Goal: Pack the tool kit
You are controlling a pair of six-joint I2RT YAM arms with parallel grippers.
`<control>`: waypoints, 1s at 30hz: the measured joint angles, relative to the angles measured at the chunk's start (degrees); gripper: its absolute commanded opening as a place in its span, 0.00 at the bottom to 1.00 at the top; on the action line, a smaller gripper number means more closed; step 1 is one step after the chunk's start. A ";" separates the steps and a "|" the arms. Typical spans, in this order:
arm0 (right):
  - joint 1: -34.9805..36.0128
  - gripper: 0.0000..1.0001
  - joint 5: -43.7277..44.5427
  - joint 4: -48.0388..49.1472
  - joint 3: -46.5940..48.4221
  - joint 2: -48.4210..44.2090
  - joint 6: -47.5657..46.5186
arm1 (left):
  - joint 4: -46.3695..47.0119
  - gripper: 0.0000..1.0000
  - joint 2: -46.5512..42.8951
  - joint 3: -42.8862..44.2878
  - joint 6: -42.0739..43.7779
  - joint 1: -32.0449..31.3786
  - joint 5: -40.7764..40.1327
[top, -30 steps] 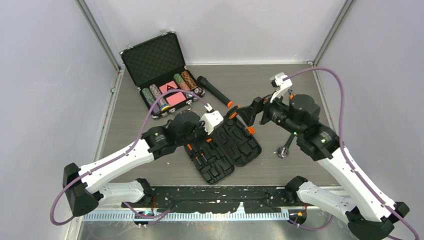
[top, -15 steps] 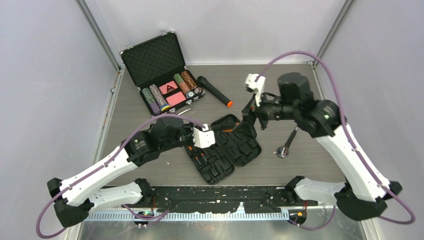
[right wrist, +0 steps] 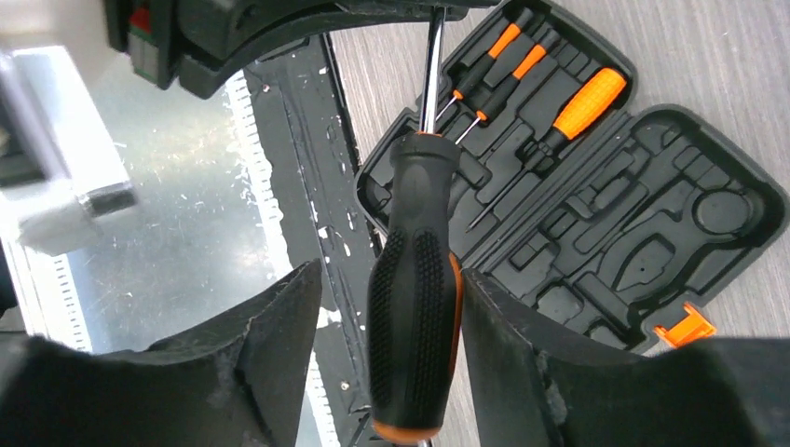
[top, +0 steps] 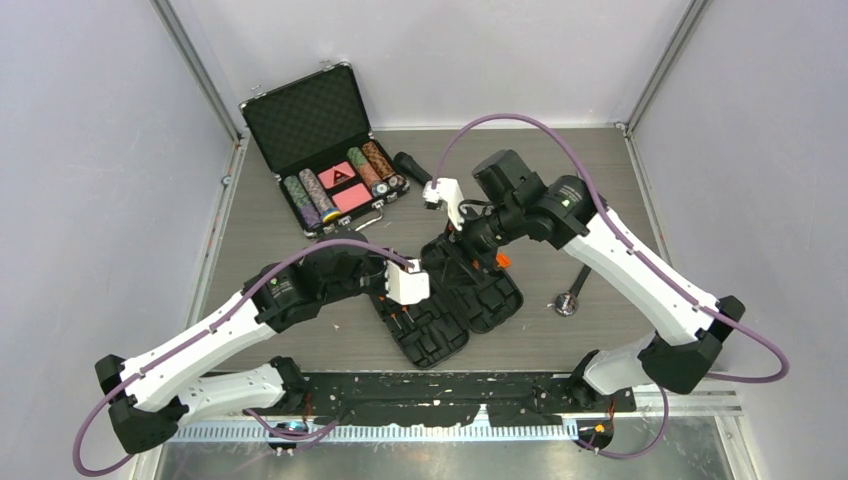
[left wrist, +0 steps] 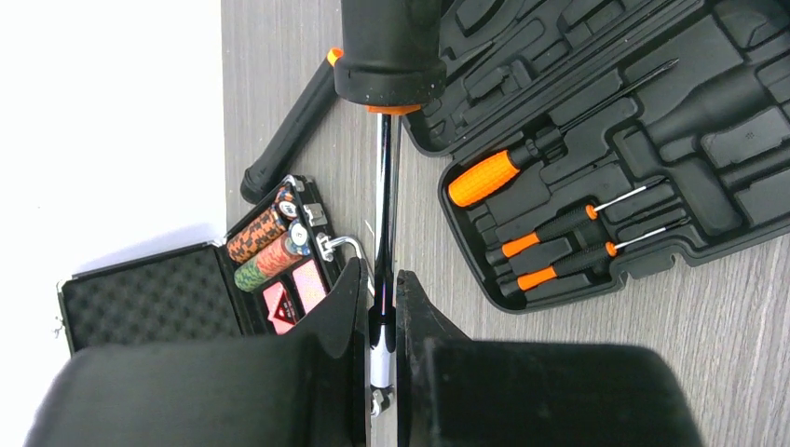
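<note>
The tool kit case (top: 470, 300) lies open on the table, with an orange-handled screwdriver (left wrist: 483, 177) and two small ones (left wrist: 550, 244) in its slots. My left gripper (left wrist: 379, 317) is shut on the metal shaft (left wrist: 382, 205) of a large black-and-orange screwdriver held above the case's edge. My right gripper (right wrist: 391, 279) stands around that screwdriver's handle (right wrist: 415, 307). One finger touches the handle and a gap shows on the other side. The case (right wrist: 606, 214) and its orange latch (right wrist: 685, 331) lie below.
A foam-lined poker chip case (top: 325, 150) stands open at the back left, with a black flashlight (top: 408, 163) beside it. A loose black tool (top: 573, 292) lies right of the kit. The metal rail (top: 400, 425) runs along the near edge.
My right arm has swung left from the table's right side to the screwdriver handle, and its jaws have narrowed around it. The left gripper has kept hold of the shaft.
</note>
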 measured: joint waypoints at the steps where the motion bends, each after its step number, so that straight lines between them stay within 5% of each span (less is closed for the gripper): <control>1: 0.33 0.44 0.09 -0.28 0.02 0.68 -0.26 | 0.00 0.00 0.00 0.00 0.31 0.00 -0.02; 4: 0.94 0.09 0.90 -1.14 0.11 2.62 -0.17 | -0.33 0.00 0.00 -0.02 0.76 -0.07 -0.04; 6: 0.92 0.06 0.85 -1.53 0.13 3.45 -0.48 | -0.63 0.07 -0.02 -0.17 0.79 -0.04 -0.22; 11: 1.53 0.06 2.91 0.07 -1.38 3.85 1.29 | 1.27 0.64 -0.02 -2.23 -1.60 -0.09 -3.50; 14: 1.77 0.05 6.25 4.04 -6.80 3.04 5.03 | 1.53 0.83 0.04 -2.58 -6.12 -0.13 -7.39; 21: 3.69 0.05 18.67 19.65 -27.82 0.85 21.49 | 2.12 0.91 0.02 -4.74 -22.62 1.29 -13.90; 30: 9.64 0.05 28.74 43.95 -47.28 -4.61 37.62 | 1.51 0.92 -7.50 -12.96 -58.38 13.38 -15.52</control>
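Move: The left hand holds the screwdriver's shaft; its handle, between the right hand's still-open fingers, lies about 12 cm right, 4 back and 5 up. From the right hand, the tool case's left half is some 26 cm below, 4 left and 1 back; in it the orange screwdriver lies 5 ahead, 5 left, and the small screwdrivers 2 ahead, 10 left. The case's right half is 5 ahead, 4 right. Right fingers pinch the handle and lower it about 20 cm towards the case as the left opens, withdrawing leftward. ##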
